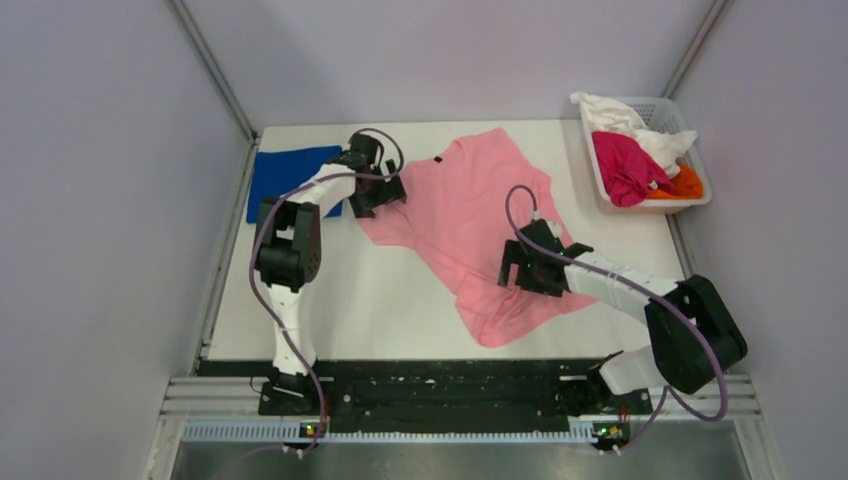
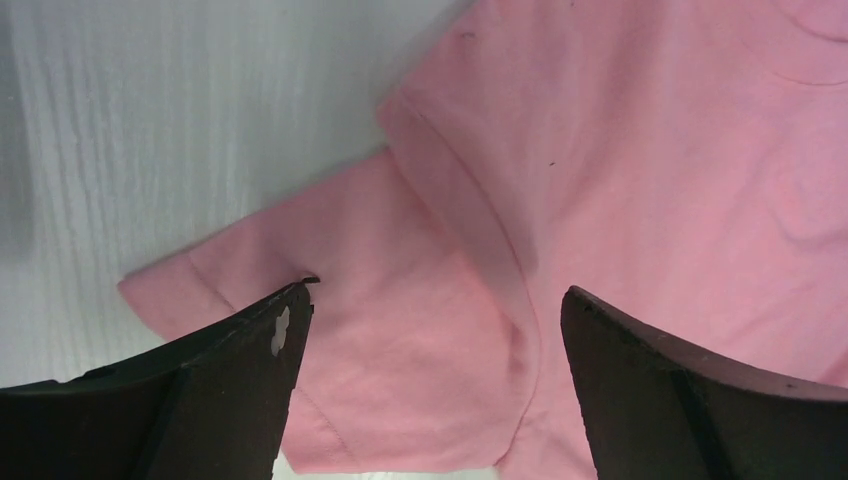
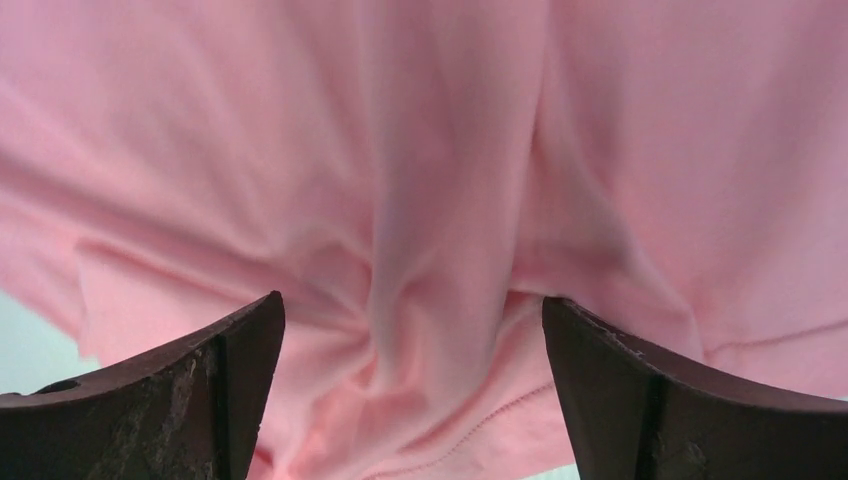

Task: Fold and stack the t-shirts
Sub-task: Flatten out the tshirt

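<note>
A light pink t-shirt (image 1: pixel 470 215) lies spread and wrinkled across the middle of the white table, with a small dark tag at its neck. My left gripper (image 1: pixel 375 195) hovers open over the shirt's left sleeve (image 2: pixel 330 330), jaws wide on either side of it. Over the shirt's lower right part hangs my right gripper (image 1: pixel 522 268), open, with bunched folds and a stitched hem (image 3: pixel 440 330) between its fingers. A folded royal blue t-shirt (image 1: pixel 285 180) lies flat at the far left, behind the left arm.
A white slotted basket (image 1: pixel 700 200) at the far right holds magenta (image 1: pixel 625 165), white (image 1: pixel 640 125) and orange (image 1: pixel 685 185) shirts. Grey walls close in the table on the left, the right and the back.
</note>
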### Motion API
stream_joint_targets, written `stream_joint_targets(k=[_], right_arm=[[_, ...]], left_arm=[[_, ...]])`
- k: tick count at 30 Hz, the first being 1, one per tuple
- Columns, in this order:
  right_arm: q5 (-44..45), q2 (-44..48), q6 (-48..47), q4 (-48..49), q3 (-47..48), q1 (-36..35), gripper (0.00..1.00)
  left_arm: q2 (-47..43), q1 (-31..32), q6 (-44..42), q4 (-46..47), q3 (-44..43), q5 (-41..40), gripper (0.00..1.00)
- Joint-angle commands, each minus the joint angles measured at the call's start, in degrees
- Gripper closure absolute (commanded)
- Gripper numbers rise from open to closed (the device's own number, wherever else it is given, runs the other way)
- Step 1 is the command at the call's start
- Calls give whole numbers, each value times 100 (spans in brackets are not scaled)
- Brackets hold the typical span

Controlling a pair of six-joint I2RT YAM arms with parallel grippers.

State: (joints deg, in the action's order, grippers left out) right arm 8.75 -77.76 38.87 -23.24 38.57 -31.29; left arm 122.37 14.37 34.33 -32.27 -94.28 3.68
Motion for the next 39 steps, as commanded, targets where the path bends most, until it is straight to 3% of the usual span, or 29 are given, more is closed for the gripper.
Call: stream_joint_targets(k=[1, 8, 12, 15, 19, 21, 26, 33, 39], right_arm=[[590, -875, -440, 80, 667, 586, 1], [923, -2480, -1406, 234, 2566, 1375, 1], [1320, -3043, -1747, -155, 3698, 1530, 1], [1420, -2900, -1882, -377, 3989, 1530, 1], [1062, -1912, -1820, -365, 3251, 1464, 1], [450, -1209, -1710, -210, 2580, 1432, 1], [-1024, -361, -1180, 345, 1030, 1274, 1], [-894, -109, -1033, 95, 318, 818, 1], [-589, 505, -696, -889, 104, 0, 1]], left_arm=[[-477, -22, 69, -92, 815, 19, 1], [-1923, 99, 565, 663, 3406, 687, 1], [-3150, 724, 898, 642, 4617, 571, 1], [-4066, 1310, 1198, 425, 4990, 377, 1], [-5020, 1365, 1309, 53, 4962, -65, 1], [-5308, 1358, 1208, -105, 4902, -397, 1], [-5279, 1349, 945, -27, 4848, -616, 1], [-4843, 1346, 911, 100, 4607, -598, 1], [-4952, 1313, 910, 9, 4661, -864, 1]])
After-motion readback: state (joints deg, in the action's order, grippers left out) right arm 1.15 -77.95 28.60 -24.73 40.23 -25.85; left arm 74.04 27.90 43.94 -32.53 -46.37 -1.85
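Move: The pink t-shirt's near-left sleeve lies right under the left fingers, its middle about 1 cm back and 2 cm to the left. From that hand the collar label is some 11 cm ahead and 16 cm to the right, and the blue folded shirt about 4 cm ahead and 25 cm to the left. The right fingers stand directly on the bunched part of the t-shirt; from them the hem's middle is about 14 cm back and 7 cm to the right. Turn the t-shirt with both open grippers low on the cloth: drag the left sleeve back about 25 cm while the right fingertips push the bunched part some 20 cm forward and a little right. Then lift the left hand clear, settling a few centimetres up, and bring the right up and back over the cloth, down to about where it began, beside the shirt's tail. ##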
